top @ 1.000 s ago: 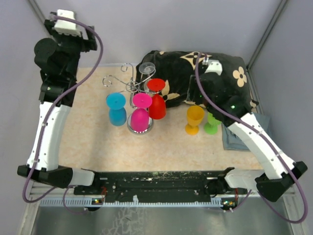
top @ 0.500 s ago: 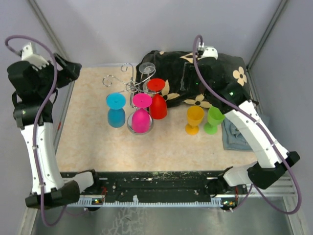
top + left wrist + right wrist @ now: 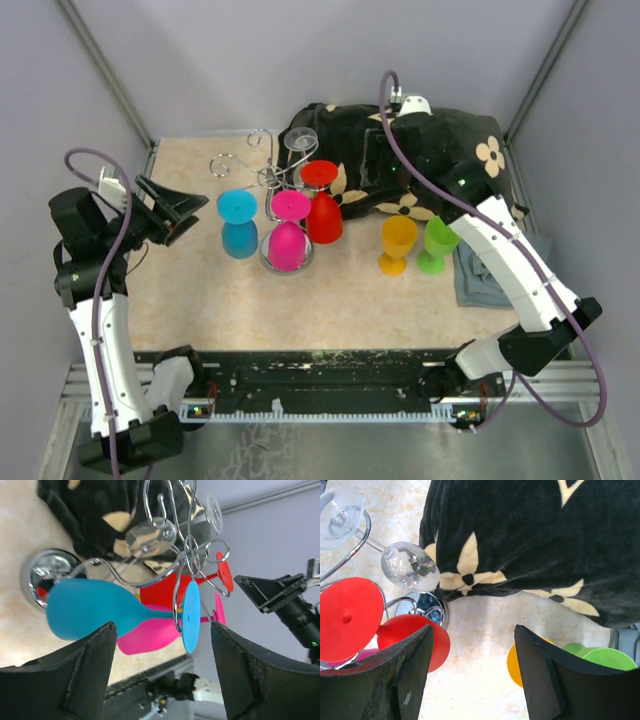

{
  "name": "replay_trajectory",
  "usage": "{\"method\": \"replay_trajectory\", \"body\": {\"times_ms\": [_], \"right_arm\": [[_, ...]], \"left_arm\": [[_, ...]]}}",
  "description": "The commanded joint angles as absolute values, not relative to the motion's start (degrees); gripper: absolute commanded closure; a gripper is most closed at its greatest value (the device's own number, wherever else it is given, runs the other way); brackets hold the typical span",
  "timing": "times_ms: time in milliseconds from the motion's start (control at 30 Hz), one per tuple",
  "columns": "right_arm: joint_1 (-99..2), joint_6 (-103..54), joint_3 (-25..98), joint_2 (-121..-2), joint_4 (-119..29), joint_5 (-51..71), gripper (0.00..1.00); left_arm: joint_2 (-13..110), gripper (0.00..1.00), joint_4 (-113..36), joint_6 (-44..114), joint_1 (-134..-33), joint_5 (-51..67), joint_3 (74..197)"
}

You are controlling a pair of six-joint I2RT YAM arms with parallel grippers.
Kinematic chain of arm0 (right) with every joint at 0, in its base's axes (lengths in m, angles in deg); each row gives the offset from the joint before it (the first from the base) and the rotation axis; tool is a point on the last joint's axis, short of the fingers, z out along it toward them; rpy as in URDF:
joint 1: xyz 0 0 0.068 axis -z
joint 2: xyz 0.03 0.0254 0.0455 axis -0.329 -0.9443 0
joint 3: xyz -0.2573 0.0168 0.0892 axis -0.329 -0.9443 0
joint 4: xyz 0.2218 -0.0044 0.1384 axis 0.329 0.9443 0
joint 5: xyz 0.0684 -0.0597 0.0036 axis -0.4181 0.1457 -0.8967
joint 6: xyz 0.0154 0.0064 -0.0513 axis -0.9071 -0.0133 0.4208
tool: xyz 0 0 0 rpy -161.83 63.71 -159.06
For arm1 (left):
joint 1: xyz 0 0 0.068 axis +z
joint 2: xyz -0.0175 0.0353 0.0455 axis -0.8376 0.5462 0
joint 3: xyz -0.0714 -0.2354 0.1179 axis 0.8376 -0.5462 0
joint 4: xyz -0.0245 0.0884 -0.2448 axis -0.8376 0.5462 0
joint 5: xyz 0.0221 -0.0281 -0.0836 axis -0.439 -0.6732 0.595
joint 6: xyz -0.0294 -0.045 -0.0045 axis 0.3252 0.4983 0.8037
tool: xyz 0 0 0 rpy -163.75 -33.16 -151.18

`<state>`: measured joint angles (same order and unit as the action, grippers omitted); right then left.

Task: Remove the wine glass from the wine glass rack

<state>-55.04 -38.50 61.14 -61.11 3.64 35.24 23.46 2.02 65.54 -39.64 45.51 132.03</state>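
Observation:
The wine glass rack (image 3: 272, 176), a shiny wire stand on a round chrome base (image 3: 47, 575), holds glasses upside down: a blue wine glass (image 3: 238, 222), a pink one (image 3: 287, 238), a red one (image 3: 322, 208) and a clear one (image 3: 302, 140). My left gripper (image 3: 178, 212) is open, level with and left of the blue glass (image 3: 95, 615), touching nothing; its wrist view looks along the hanging glasses from the side. My right gripper (image 3: 472, 630) hovers open above the table between the red glass (image 3: 412, 632) and an orange glass (image 3: 515, 662), with the clear glass (image 3: 410, 566) ahead.
An orange glass (image 3: 398, 243) and a green glass (image 3: 435, 246) stand upright right of the rack. A black flowered cloth (image 3: 430, 150) lies bunched behind them, against the rack. A grey cloth (image 3: 478, 282) lies at the right edge. Bare rack hooks (image 3: 228, 165) stick out at the back left.
The left arm has swung down from high at the back left to beside the blue glass. The right arm has shifted back and left over the black cloth.

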Motion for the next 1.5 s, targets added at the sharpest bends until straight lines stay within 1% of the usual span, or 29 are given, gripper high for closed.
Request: {"method": "replay_trajectory", "body": {"times_ms": [0,233,533,967,1200,1467], "right_arm": [[-55.28,-37.61,63.46,-60.04,3.96,35.47,0.34],[-55.25,-37.39,62.44,-59.06,4.79,36.04,0.34],[-55.24,-37.13,60.66,-58.30,4.19,35.55,0.34],[-55.24,-37.36,58.83,-58.40,1.87,33.74,0.34],[-55.24,-37.61,58.66,-58.21,1.34,33.74,0.34],[-55.24,-38.17,57.86,-57.57,0.91,34.51,0.34]], "left_arm": [[21.15,0.21,-0.09,71.62,-38.36,54.20,128.80],[20.90,0.30,-2.58,74.11,-38.08,61.05,125.48],[21.54,0.35,-3.23,74.04,-38.06,65.64,124.60],[21.93,0.41,-2.88,72.95,-38.08,65.15,124.67],[23.53,0.41,-4.09,72.77,-38.53,65.61,125.66],[26.64,0.42,-5.48,71.92,-41.67,64.44,126.96]]}}
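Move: The blue wine glass hangs upside down on the rack. Its foot lies about 8 cm to the left gripper's right and 5 cm ahead, roughly level with it. The pink glass's foot is some 10 cm to the right of the blue foot and no farther out; the empty rack hook is about 8 cm beyond the blue foot and 3 cm to its left. From the right gripper the blue foot lies about 27 cm left and 8 cm back, near its height. Bring the left gripper about 4 cm right and 3 cm back, sinking slightly, to close in on the blue glass's foot. Swing the fingers some 15 degrees clockwise to aim at it, roll the hand's left side down about as much, and narrow the wide-open fingers partway. Pause, then creep forward a good centimetre without gripping yet. ##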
